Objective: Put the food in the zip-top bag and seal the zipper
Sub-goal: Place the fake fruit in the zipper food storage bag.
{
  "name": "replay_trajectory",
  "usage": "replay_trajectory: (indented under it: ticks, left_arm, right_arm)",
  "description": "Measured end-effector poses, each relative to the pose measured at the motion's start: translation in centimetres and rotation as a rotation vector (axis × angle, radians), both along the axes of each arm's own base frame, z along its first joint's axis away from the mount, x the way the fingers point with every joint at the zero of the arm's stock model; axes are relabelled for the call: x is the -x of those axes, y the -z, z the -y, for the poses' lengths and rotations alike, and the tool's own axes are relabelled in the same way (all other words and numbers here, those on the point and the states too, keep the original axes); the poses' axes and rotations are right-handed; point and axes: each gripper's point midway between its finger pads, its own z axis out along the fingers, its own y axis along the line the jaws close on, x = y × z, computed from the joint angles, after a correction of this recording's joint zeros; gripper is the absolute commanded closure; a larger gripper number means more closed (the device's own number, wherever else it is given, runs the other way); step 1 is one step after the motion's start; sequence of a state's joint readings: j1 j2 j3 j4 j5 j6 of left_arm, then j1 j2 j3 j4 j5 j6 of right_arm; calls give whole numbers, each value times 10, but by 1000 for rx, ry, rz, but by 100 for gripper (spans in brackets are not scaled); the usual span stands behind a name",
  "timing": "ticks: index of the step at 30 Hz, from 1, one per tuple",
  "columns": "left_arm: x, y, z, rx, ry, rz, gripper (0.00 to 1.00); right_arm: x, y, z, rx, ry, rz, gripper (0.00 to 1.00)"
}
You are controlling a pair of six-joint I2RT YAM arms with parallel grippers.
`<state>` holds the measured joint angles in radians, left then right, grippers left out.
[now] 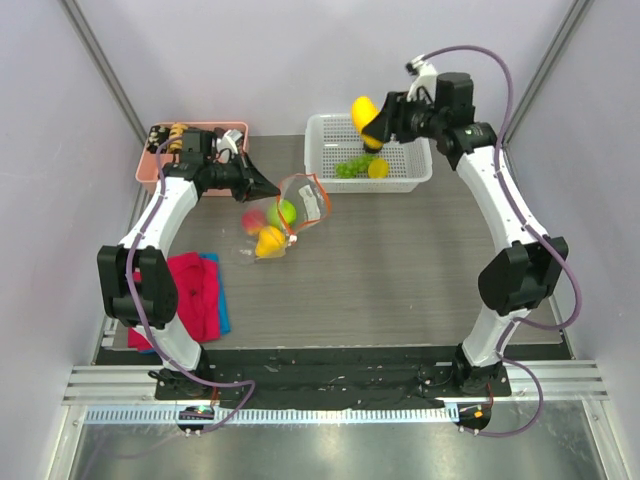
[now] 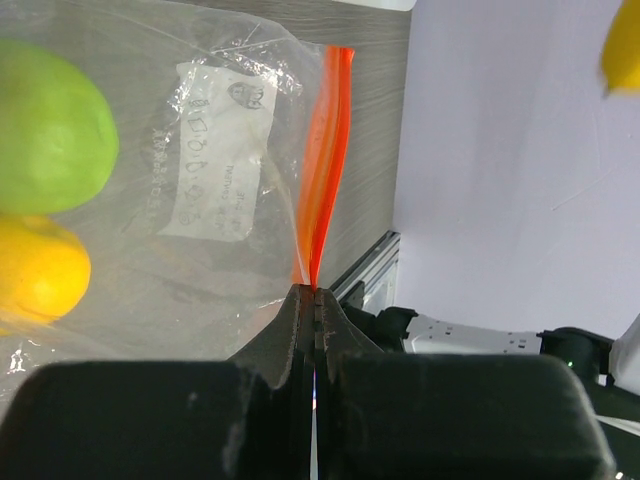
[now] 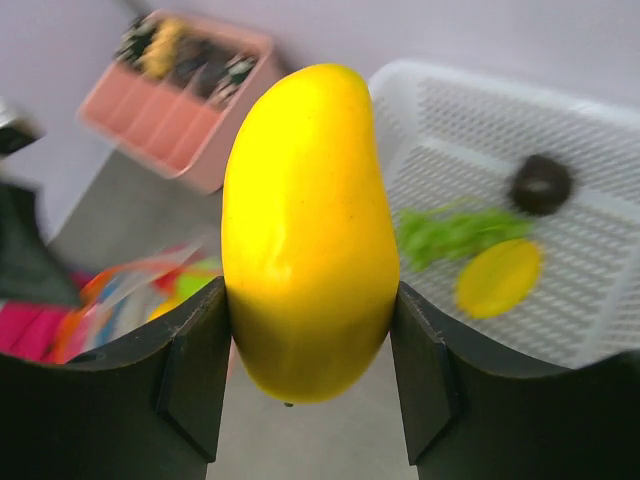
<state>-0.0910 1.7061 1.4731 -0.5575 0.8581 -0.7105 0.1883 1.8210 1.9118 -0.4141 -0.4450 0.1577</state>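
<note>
The zip-top bag (image 1: 310, 203) lies tilted on the grey table, and its orange-red zipper (image 1: 322, 192) is lifted. My left gripper (image 1: 272, 188) is shut on the zipper's end (image 2: 325, 170), its jaws pinched together (image 2: 316, 292). Inside the clear bag (image 2: 220, 150) sit a green apple (image 1: 287, 211) (image 2: 50, 125), a red apple (image 1: 254, 220) and a yellow lemon (image 1: 270, 240) (image 2: 35, 270). My right gripper (image 1: 372, 125) (image 3: 310, 330) is shut on a long yellow fruit (image 3: 310, 220) (image 1: 363, 115) above the white basket (image 1: 420, 150).
The basket (image 3: 580, 110) holds green grapes (image 3: 455, 232), a yellow lemon (image 3: 498, 277) and a dark plum (image 3: 540, 183). A pink tray (image 1: 150, 165) of snack pieces stands at the back left. A red-pink cloth (image 1: 195, 295) lies near the left arm's base.
</note>
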Motion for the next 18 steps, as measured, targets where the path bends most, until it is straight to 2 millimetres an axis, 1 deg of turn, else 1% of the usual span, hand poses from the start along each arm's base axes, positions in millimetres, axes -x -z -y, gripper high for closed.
replay_trajectory:
  ticks: [2, 3, 4, 8, 10, 12, 14, 17, 18]
  left_arm:
    - [0, 0, 0, 2, -2, -2, 100]
    - [0, -1, 0, 4, -3, -3, 100]
    - [-1, -1, 0, 5, -5, -3, 100]
    - [-2, -2, 1, 9, -8, 0, 100]
    - [-3, -3, 1, 10, -9, 5, 100]
    - [-3, -3, 1, 11, -9, 7, 100]
    - [-3, -3, 1, 12, -10, 8, 100]
    - [-4, -3, 1, 12, -10, 8, 100]
    - [-4, -3, 1, 12, -10, 8, 100]
  right_arm:
    - [35, 12, -27, -26, -120, -82, 99]
    - [50, 21, -40, -36, -167, -134, 99]
    - [71, 38, -59, -49, -234, -211, 99]
    - [127, 88, -103, -72, -381, -463, 99]
    - [148, 105, -120, -77, -432, -566, 99]
    - [156, 112, -130, -88, -453, -618, 98]
    - [158, 118, -135, -103, -454, -669, 98]
    - [151, 128, -141, -124, -436, -726, 94]
    - [147, 131, -144, -132, -427, -747, 91]
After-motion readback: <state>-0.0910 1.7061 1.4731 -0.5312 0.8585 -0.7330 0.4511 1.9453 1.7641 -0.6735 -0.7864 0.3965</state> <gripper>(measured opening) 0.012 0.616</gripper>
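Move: The right gripper already holds the mango high up. The bag's open mouth lies about 17 cm back from it, 18 cm left and 17 cm below. The green apple in the bag is some 14 cm back and 23 cm left of the gripper, the yellow fruit 20 cm back and 25 cm left; the basket's grapes are 12 cm ahead, 2 cm left. From the left gripper, the mouth's middle is about 5 cm right, 2 cm back and 4 cm lower. Swing the right gripper with the mango quickly back, left and down to the open bag mouth, roughly 15 cm each way, slowing as it gets there. Turn the fingers from forward-left to point left and about 30 degrees down, keeping the grip closed on the fruit. Keep the left gripper still, its fingers pinching the orange rim. ##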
